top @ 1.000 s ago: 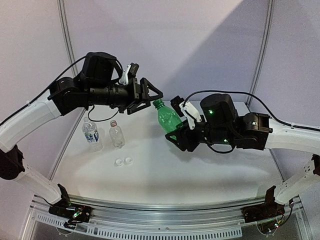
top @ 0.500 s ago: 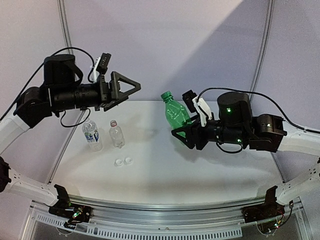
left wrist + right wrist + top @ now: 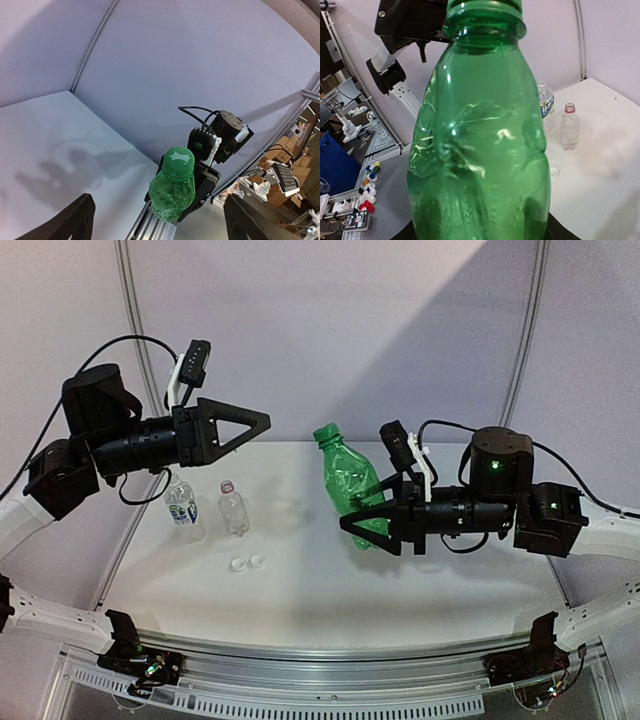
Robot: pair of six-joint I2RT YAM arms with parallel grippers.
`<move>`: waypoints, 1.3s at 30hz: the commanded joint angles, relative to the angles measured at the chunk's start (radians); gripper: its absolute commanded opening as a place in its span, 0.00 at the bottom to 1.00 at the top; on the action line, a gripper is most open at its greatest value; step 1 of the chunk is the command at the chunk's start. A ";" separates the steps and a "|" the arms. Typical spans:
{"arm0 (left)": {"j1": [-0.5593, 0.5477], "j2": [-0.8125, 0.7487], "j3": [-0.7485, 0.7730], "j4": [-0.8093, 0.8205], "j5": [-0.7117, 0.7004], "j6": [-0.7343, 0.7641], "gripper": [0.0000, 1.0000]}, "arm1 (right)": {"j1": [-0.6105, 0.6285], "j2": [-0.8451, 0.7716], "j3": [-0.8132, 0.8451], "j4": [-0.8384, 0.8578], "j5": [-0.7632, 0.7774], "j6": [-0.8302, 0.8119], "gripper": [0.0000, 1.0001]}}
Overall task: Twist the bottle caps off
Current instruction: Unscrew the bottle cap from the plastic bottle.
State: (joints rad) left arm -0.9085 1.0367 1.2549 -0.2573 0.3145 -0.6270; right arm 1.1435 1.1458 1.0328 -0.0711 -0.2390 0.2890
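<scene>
The green bottle hangs above the table, tilted, its green cap on and pointing up-left. My right gripper is shut on the bottle's lower body. In the right wrist view the green bottle fills the frame and hides the jaws. My left gripper is open, well to the left of the cap and apart from it. The left wrist view looks straight at the green cap between my spread fingers. Two white caps lie loose on the table.
A clear labelled bottle and a shorter unlabelled bottle stand uncapped at the table's left, just behind the loose caps. Purple walls close the back and sides. A metal rail runs along the near edge.
My left gripper let go of the green cap, opened wide and drew back to the left. The right arm carried the green bottle slightly up, cap still on.
</scene>
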 commanded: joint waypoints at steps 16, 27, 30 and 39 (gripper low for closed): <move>0.000 0.127 0.024 0.199 0.172 0.068 0.80 | -0.001 0.003 0.008 0.087 -0.135 0.071 0.00; -0.022 0.167 0.042 0.232 0.199 0.063 0.79 | -0.001 0.027 0.028 0.077 -0.153 0.085 0.00; -0.030 0.184 0.049 0.235 0.211 0.061 0.75 | -0.001 0.032 0.033 0.076 -0.158 0.086 0.00; -0.045 0.218 0.066 0.231 0.216 0.061 0.52 | -0.002 0.034 0.042 0.073 -0.163 0.084 0.00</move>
State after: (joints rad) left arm -0.9318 1.2438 1.2961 -0.0341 0.5198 -0.5758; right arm 1.1431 1.1759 1.0409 -0.0029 -0.3805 0.3725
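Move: The green bottle's cap is about 8 cm to the right of the left hand, level with it front to back and some 2 cm lower. From the right hand, which holds the bottle by its body, the cap is about 5 cm ahead, 4 cm left and 8 cm up. Far below the left hand, the two loose caps lie roughly 12 cm ahead and 13 cm left, 44 cm down; the small clear bottle stands some 22 cm ahead and 17 cm left, 34 cm down. The green bottle, still gripped by the right hand, is drawn back about 2 cm and first lifted slightly, then eased a little left towards the left hand. Meanwhile the open left hand travels about 6 cm right to the cap, turning roughly 15 degrees clockwise, and its fingers come partly together around the cap without shutting; whether they already touch can't be made out. ##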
